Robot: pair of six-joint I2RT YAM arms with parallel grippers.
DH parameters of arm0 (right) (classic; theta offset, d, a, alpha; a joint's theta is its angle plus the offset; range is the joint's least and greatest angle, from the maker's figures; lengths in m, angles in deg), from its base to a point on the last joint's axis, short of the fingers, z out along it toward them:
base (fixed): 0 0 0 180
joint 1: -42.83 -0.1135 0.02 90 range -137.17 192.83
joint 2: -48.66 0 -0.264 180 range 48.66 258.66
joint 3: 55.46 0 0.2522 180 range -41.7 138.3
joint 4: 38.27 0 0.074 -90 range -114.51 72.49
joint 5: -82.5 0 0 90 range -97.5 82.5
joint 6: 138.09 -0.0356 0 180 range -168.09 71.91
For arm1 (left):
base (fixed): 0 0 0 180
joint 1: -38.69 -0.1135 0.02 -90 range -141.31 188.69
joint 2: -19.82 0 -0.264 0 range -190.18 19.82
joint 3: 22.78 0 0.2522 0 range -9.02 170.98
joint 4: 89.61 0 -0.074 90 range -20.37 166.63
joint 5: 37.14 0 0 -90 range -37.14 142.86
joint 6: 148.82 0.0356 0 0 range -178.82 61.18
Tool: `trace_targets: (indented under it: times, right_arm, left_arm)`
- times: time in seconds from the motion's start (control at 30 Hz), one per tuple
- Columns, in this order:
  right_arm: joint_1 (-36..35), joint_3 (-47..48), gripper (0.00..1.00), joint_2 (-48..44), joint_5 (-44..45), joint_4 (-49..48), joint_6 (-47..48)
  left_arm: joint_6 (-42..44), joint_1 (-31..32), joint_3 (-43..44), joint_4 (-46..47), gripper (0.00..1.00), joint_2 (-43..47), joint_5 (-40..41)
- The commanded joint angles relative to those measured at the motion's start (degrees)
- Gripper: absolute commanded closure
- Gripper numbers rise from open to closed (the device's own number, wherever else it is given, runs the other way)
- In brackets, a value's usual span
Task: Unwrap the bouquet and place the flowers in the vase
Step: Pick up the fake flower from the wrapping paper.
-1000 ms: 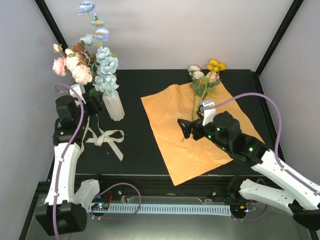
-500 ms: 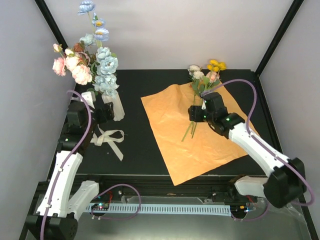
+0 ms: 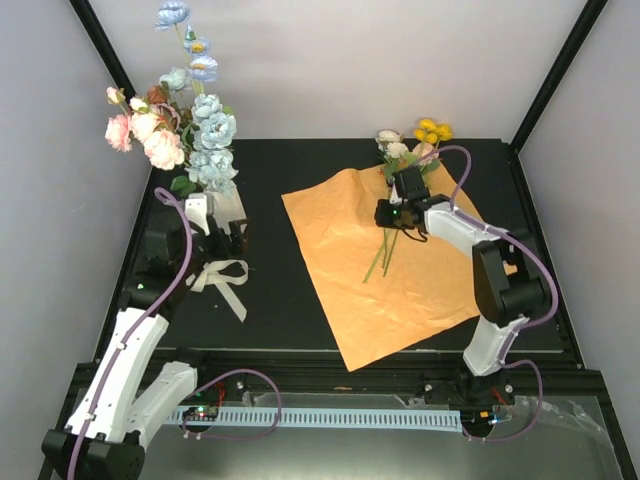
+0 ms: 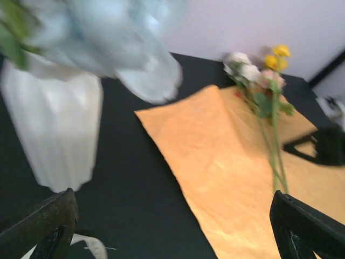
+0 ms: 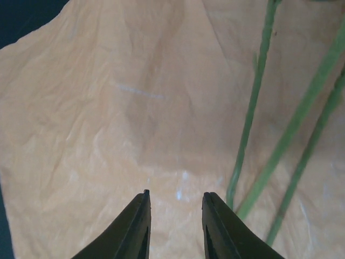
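Observation:
The ribbed off-white vase (image 3: 228, 205) (image 4: 54, 129) stands at the back left and holds pink, cream and pale-blue flowers (image 3: 190, 130). My left gripper (image 3: 222, 238) (image 4: 172, 216) is just in front of its base, open wide, with nothing between its fingers. The orange paper (image 3: 400, 270) (image 4: 232, 162) (image 5: 108, 118) lies spread flat. On its far part lie the remaining flowers (image 3: 410, 148) (image 4: 259, 75), cream, pink and yellow, with green stems (image 3: 385, 250) (image 5: 253, 118). My right gripper (image 3: 390, 215) (image 5: 176, 197) hovers low over the paper, its fingers narrowly apart. The stems lie just right of its right finger.
A cream ribbon (image 3: 215, 275) lies on the black table (image 3: 290, 300) in front of the vase. Black frame posts (image 3: 555, 70) rise at the back corners, against pale walls. The paper's near corner overhangs the table's front edge.
My right gripper came down low over the stems, and its fingers narrowed. My left gripper opened wide and shifted right, in front of the vase.

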Motion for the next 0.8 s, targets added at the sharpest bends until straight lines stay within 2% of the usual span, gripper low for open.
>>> trace_targets:
  times: [0.0,0.2,0.3,0.63,0.77]
  right_arm:
    - [1.2,6.43,0.71,4.55,2.24,1.22,1.99]
    - [2.06,12.7,0.71,10.74,11.38,6.02,5.53]
    - [2.75,13.9,0.71,12.68,10.04,6.09,6.09]
    - [3.89,17.83,0.7,19.84,2.63,5.51,6.99]
    - [4.15,20.33,0.72,22.42,2.61,7.68,7.55]
  left_arm:
    - [1.8,1.11,-3.47,4.94,0.01,0.99,-15.42]
    - [-0.79,1.84,-11.0,17.06,0.01,1.51,-26.54]
    - [-3.24,1.91,-12.59,20.3,0.01,1.81,-29.65]
    - [-1.09,1.93,-11.06,17.99,0.01,1.99,-28.16]
    - [0.17,1.93,-10.14,16.87,0.01,2.08,-26.35]
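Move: The nearest flower stem on the orange wrapping paper lies about 7 cm ahead of the right hand, 2 cm to its right and 8 cm below. Two crossing stems run some 3 cm to the right of that stem. The white roses lie roughly 21 cm ahead of the hand and 4 cm right, the yellow flowers about 23 cm ahead and 12 cm right. From the left hand, that nearest stem is about 19 cm ahead, 34 cm right and 26 cm below. No clear touch yet: the right hand reaches forward about 6 cm over the paper, easing slightly right, then sinks about as far onto the nearest stem, its narrow finger gap unchanged and set astride the stem's line. The empty left hand swings some 8 cm right and a little back and down, away from the vase, turning clockwise about 25 degrees, fingers wide open. ##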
